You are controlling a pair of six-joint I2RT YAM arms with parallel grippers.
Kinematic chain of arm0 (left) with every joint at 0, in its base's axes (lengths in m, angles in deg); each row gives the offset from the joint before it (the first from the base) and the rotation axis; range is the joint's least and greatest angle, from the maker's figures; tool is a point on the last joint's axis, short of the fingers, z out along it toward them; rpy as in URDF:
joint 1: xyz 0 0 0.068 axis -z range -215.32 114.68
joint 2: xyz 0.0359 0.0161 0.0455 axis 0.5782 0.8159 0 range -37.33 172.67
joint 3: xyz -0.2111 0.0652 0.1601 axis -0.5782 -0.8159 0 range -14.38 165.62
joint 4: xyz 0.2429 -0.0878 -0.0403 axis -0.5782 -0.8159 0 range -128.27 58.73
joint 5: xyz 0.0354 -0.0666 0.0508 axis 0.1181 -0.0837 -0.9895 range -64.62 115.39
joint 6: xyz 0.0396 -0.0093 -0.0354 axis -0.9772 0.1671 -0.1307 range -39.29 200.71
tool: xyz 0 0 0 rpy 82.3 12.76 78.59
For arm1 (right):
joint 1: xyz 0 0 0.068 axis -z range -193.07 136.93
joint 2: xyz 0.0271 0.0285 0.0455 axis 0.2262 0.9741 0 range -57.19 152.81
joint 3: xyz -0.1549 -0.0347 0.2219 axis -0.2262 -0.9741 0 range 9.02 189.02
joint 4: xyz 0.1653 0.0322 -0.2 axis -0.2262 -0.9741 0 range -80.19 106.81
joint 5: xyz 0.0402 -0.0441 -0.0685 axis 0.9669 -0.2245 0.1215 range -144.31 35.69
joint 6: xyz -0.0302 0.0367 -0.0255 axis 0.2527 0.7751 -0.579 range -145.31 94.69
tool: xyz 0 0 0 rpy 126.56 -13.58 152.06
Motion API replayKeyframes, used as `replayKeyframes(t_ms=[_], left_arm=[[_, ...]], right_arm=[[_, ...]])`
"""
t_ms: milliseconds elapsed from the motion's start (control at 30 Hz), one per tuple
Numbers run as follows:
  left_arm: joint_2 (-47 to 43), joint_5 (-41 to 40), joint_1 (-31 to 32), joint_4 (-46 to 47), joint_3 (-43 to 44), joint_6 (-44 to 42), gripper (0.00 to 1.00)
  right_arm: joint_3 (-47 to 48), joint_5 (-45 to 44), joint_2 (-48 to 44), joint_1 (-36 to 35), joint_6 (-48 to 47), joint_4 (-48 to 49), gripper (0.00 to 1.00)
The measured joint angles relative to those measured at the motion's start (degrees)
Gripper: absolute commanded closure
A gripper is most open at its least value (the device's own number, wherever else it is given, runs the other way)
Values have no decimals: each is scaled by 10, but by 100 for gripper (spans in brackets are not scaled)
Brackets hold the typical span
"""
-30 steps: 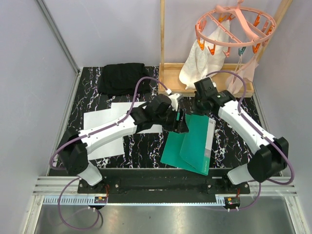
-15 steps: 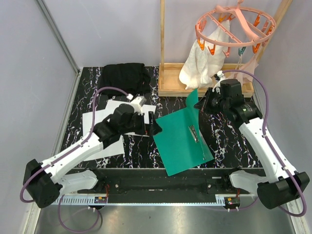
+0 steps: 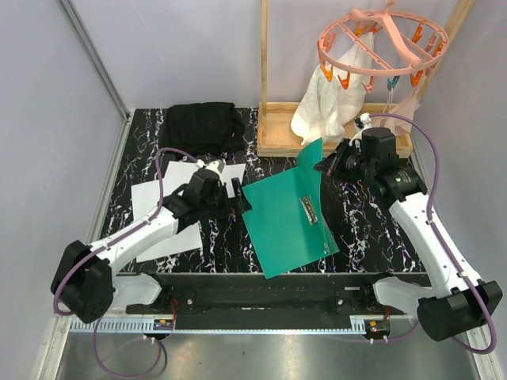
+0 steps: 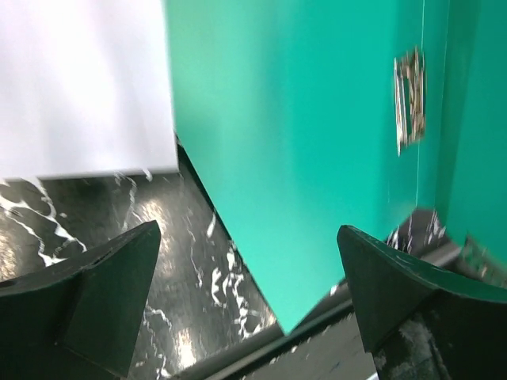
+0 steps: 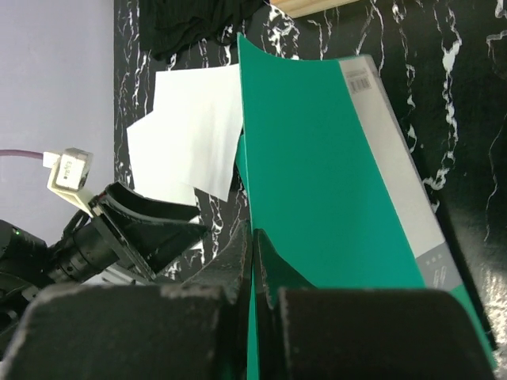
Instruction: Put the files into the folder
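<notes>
The teal-green folder [image 3: 281, 226] lies open on the black marble table, its metal clip [image 3: 309, 210] showing inside. Its cover stands raised at the far right edge, and my right gripper [image 3: 323, 168] is shut on that cover's edge [image 5: 253, 245]. My left gripper [image 3: 238, 202] hovers just left of the folder, open and empty; in its wrist view the jaws [image 4: 245, 317] stand wide over the folder's near corner [image 4: 301, 119]. The files, white sheets [image 3: 154, 194], lie on the table to the left, partly under my left arm, and also show as the files [image 5: 190, 134] and as a file [image 4: 79, 79].
A folded black cloth [image 3: 198, 127] lies at the back left. A wooden frame [image 3: 277, 138] stands at the back right, with a pink clip hanger [image 3: 372, 43] and pale garments [image 3: 325, 103] above it. Grey walls close both sides.
The folder has been opened. My left gripper opened wide and drew back left off it; my right gripper rose, keeping the cover raised.
</notes>
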Motion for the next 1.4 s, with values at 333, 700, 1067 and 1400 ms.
replayKeyframes(t_ms=[333, 700, 1067, 1400], left_arm=[[8, 31, -34, 73, -12, 31, 1], [-31, 85, -34, 88, -100, 29, 1], [-100, 78, -34, 81, -116, 27, 1], [-91, 37, -34, 79, -123, 27, 1]], right_arm=[[-26, -44, -4, 10, 93, 14, 100], [23, -33, -3, 34, 89, 3, 100], [61, -24, -14, 46, 64, -14, 100], [67, -24, -41, 50, 76, -39, 100]])
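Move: The folder's open lower panel lies askew below both hands. Its middle is about 8 cm left of the right hand, 2 cm back and some 24 cm below. From the left hand it is about 12 cm to the right, 2 cm farther out and 9 cm below. The white files lie about 16 cm left of the left hand and 4 cm farther out. The wooden rack stands roughly 28 cm ahead of the right hand and 10 cm to its right. Still pinching the raised cover of the folder by its edge, the right hand dips a little, then lifts to about 6 cm above its start and draws some 3 cm right, turning about 10 degrees clockwise. The left hand hovers wide open by the panel's left edge, edging forward, then back about 4 cm, then slightly left. ##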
